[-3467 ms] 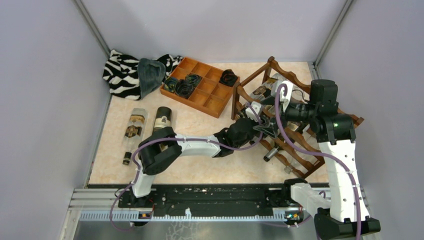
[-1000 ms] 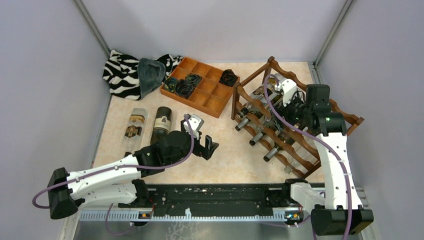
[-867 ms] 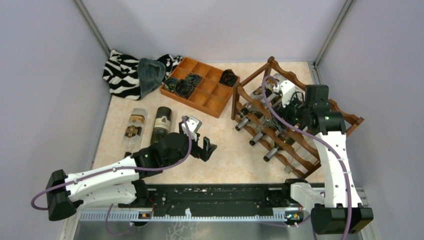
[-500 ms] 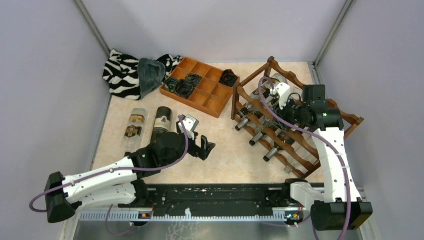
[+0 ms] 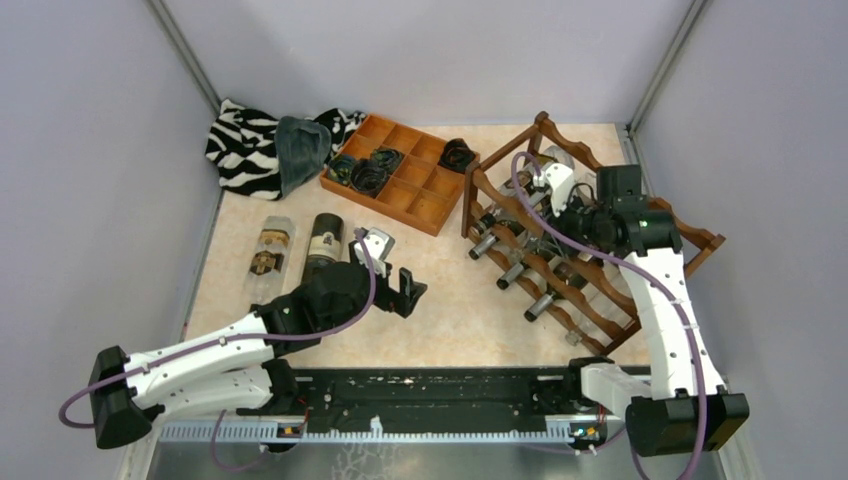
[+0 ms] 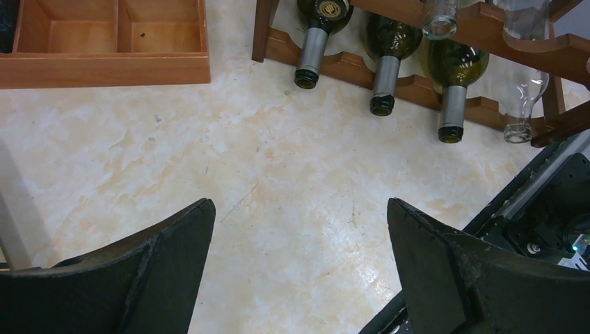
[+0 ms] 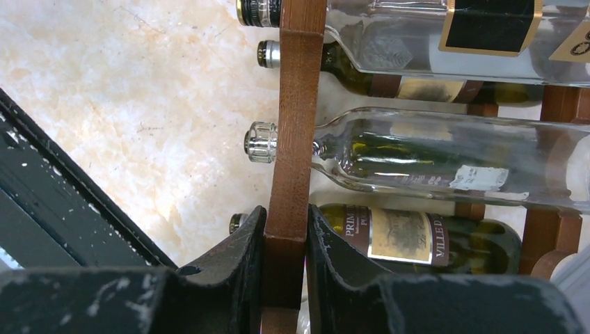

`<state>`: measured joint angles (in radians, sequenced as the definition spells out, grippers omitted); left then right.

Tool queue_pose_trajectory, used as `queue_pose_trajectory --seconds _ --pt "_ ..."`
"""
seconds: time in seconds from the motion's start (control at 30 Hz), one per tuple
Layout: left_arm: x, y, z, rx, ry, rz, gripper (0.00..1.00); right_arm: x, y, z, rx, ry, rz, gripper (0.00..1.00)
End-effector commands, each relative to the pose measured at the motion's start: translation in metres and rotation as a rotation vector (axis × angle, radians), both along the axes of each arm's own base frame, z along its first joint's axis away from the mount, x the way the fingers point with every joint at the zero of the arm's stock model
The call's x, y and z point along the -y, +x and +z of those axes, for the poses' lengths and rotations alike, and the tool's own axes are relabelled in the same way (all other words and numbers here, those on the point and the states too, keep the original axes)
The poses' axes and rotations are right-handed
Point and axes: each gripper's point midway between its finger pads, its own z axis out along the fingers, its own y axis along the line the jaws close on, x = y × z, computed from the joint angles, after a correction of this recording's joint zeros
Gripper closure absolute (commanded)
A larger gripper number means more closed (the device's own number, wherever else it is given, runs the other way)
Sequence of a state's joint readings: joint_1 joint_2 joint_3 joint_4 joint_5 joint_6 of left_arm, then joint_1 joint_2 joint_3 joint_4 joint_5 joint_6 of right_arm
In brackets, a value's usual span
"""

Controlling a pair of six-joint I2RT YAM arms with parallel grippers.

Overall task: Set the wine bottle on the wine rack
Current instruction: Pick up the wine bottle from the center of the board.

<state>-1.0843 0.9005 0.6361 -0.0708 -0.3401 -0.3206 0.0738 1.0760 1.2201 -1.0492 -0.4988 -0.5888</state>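
Note:
The reddish-brown wine rack (image 5: 690,238) stands at the right with several bottles (image 5: 510,272) lying in its tiers. My right gripper (image 5: 548,215) reaches into it from above. In the right wrist view it (image 7: 286,212) is shut on an upright wooden rail (image 7: 296,104) of the rack, with clear and green bottles (image 7: 417,156) beside it. Two wine bottles lie on the table at the left, one clear (image 5: 273,250) and one dark (image 5: 324,240). My left gripper (image 5: 405,288) (image 6: 299,203) hovers open over bare table, right of those bottles, holding nothing.
An orange-brown compartment tray (image 5: 400,172) with dark rolled items sits at the back centre. A zebra-striped cloth (image 5: 245,145) lies in the back left corner. Grey walls close in the table on three sides. The black base rail (image 5: 430,395) runs along the near edge.
My right gripper has come down and closed onto the rack's wooden rail. The left arm has drawn back a good way, now fully open.

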Motion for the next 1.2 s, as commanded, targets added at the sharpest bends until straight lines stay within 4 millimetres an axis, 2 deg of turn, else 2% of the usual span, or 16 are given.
queue_pose_trajectory --seconds 0.0,0.47,0.6,0.67,0.73,0.77,0.87,0.93,1.07,1.17 --pt "-0.005 0.004 0.013 0.021 -0.018 0.021 0.02 -0.026 0.049 0.043 0.191 0.098 0.024 0.98" --pt "-0.006 0.013 0.019 0.047 0.016 0.038 0.02 -0.048 0.087 0.055 0.202 0.197 -0.046 0.99" --pt "-0.010 0.025 0.019 0.028 0.019 0.053 0.02 -0.055 0.093 0.059 0.192 0.238 -0.053 0.96" --pt "-0.013 0.034 0.018 -0.004 0.001 0.056 0.02 -0.058 0.092 0.060 0.176 0.251 -0.043 0.86" --pt "-0.020 0.043 0.017 -0.036 -0.014 0.069 0.02 -0.059 0.091 0.063 0.176 0.255 -0.038 0.70" --pt "-0.023 0.046 0.017 -0.050 -0.015 0.075 0.02 -0.058 0.090 0.066 0.181 0.255 -0.038 0.59" --pt "-0.037 0.055 0.016 -0.106 0.002 0.125 0.02 -0.055 0.083 0.082 0.225 0.241 -0.031 0.31" --pt "-0.051 0.059 0.014 -0.153 0.018 0.174 0.02 -0.050 0.077 0.096 0.270 0.221 -0.028 0.19" --pt "-0.087 0.069 0.012 -0.204 0.070 0.298 0.02 -0.046 0.058 0.129 0.362 0.201 0.020 0.10" --pt "-0.125 0.076 -0.003 -0.246 0.175 0.434 0.02 -0.056 0.032 0.143 0.393 0.249 0.112 0.08"
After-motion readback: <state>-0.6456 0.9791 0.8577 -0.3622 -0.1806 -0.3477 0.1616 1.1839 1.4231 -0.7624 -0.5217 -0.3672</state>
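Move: My right fingers are shut on the rack's upper front rail; the rack's middle lies about 10 cm to their right, level fore and aft and some 10 cm lower. The wooden tray is roughly 19 cm ahead, 31 cm left and 20 cm below that hand. From my open left hand, the wine bottle lies some 23 cm left, 4 cm ahead and 14 cm down, with the clear labelled bottle another 13 cm left and 2 cm farther out. Still gripping the rail, my right hand drags the wine rack forward, about 7 cm, and left some 4 cm, turning slightly clockwise; then I open the fingers, let go of the rail and rise quickly, some 9 cm. My left hand creeps at first, then sweeps left and forward towards the lying wine bottle, fingers staying wide, swinging about 15 degrees counter-clockwise and tipping down. ##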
